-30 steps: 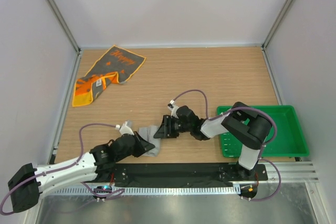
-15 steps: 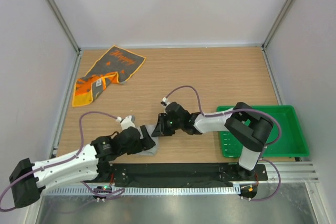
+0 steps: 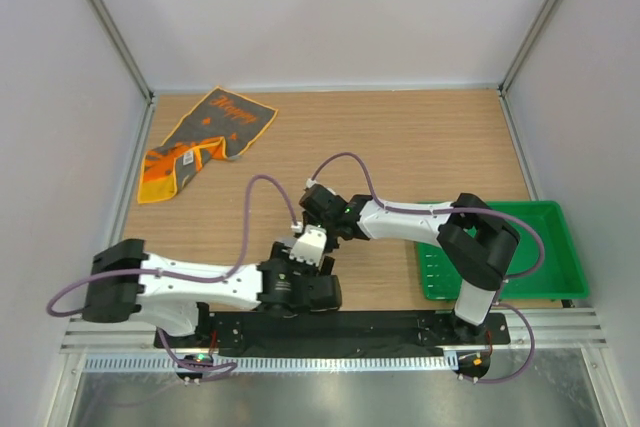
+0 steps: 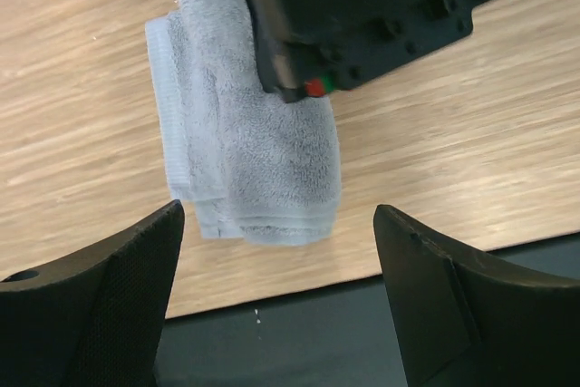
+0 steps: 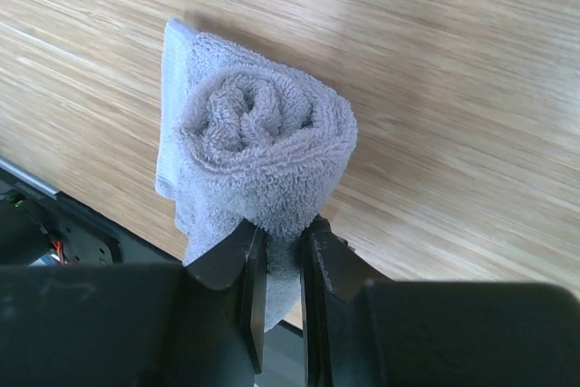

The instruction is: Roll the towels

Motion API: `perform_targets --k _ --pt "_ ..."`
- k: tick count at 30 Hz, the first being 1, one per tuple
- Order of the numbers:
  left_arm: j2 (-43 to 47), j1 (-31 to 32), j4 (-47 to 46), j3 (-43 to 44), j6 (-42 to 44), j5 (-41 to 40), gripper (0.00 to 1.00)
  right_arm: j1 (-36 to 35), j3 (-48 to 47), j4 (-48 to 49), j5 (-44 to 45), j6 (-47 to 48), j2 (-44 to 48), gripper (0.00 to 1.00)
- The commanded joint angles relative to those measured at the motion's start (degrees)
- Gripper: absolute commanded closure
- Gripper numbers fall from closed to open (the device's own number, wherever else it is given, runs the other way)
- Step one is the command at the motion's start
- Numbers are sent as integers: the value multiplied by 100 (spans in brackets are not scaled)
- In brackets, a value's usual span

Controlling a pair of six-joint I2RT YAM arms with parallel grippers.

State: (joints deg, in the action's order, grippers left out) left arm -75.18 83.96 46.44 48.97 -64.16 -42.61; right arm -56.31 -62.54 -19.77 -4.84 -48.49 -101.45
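The light grey towel (image 5: 263, 138) is wound into a roll on the wooden table near its front edge; it also shows from above as a folded bundle, the light grey towel (image 4: 258, 156). My right gripper (image 5: 283, 240) is shut on the roll's far end, pinching cloth between its fingers. My left gripper (image 4: 279, 219) hangs open just above the roll's other end, touching nothing. In the top view both grippers, right gripper (image 3: 318, 219) and left gripper (image 3: 305, 285), cover that towel. The dark grey and orange towel (image 3: 205, 137) lies spread and partly folded at the far left.
A green plastic tray (image 3: 545, 247) sits at the right, beside the right arm's base. A black base strip (image 4: 299, 333) runs along the table's near edge just under the left gripper. White walls enclose the table on three sides.
My left gripper has opened, let go of the light grey towel and risen to hang over it. My right gripper has shut on the towel.
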Motion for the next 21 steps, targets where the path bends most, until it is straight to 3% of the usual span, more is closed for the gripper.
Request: perform_targets --k 1,3,7,15,18,21 --pt "-725 304 463 384 -237 -1047 16 -38 -39 -853 194 33 20 97" --pt "-1006 392 297 473 -185 -1091 26 -46 -12 -836 115 -11 64 97" --pt "-1595 428 234 684 -141 -1232 31 -46 -21 -897 62 24 178 96" --pt "-2167 445 -29 728 -79 -1180 51 -46 -65 -968 -87 50 204 95" --pt "-2335 472 -135 667 -140 -1074 54 -55 -56 -985 -140 41 239 93" --pt "-2405 472 -240 518 -228 -978 51 -46 -12 -994 -184 33 310 90"
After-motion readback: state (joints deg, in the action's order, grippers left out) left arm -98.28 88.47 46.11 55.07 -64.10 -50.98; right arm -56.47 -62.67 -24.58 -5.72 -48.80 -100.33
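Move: The towel roll lies under the open left gripper, running fore and aft: its middle is about 4 cm ahead, 2 cm to the right and 6 cm below. The right gripper, pinching its farther part, is some 7 cm ahead, 2 cm right and 5 cm down; the towel's flat loose edge is about 5 cm ahead, 3 cm left and 8 cm below. From the right gripper, the roll's middle lies 3 cm back, level sideways and about 1 cm lower. Bring the left gripper down about 5 cm and some 2 cm to the right over the near part of the towel roll, rolling the wrist roughly 15 degrees so its left side rises, and narrow the wide-open fingers to about half so they straddle the roll. Keep the right pinch shut on the farther part and ease it back and right, a good centimetre each way. ##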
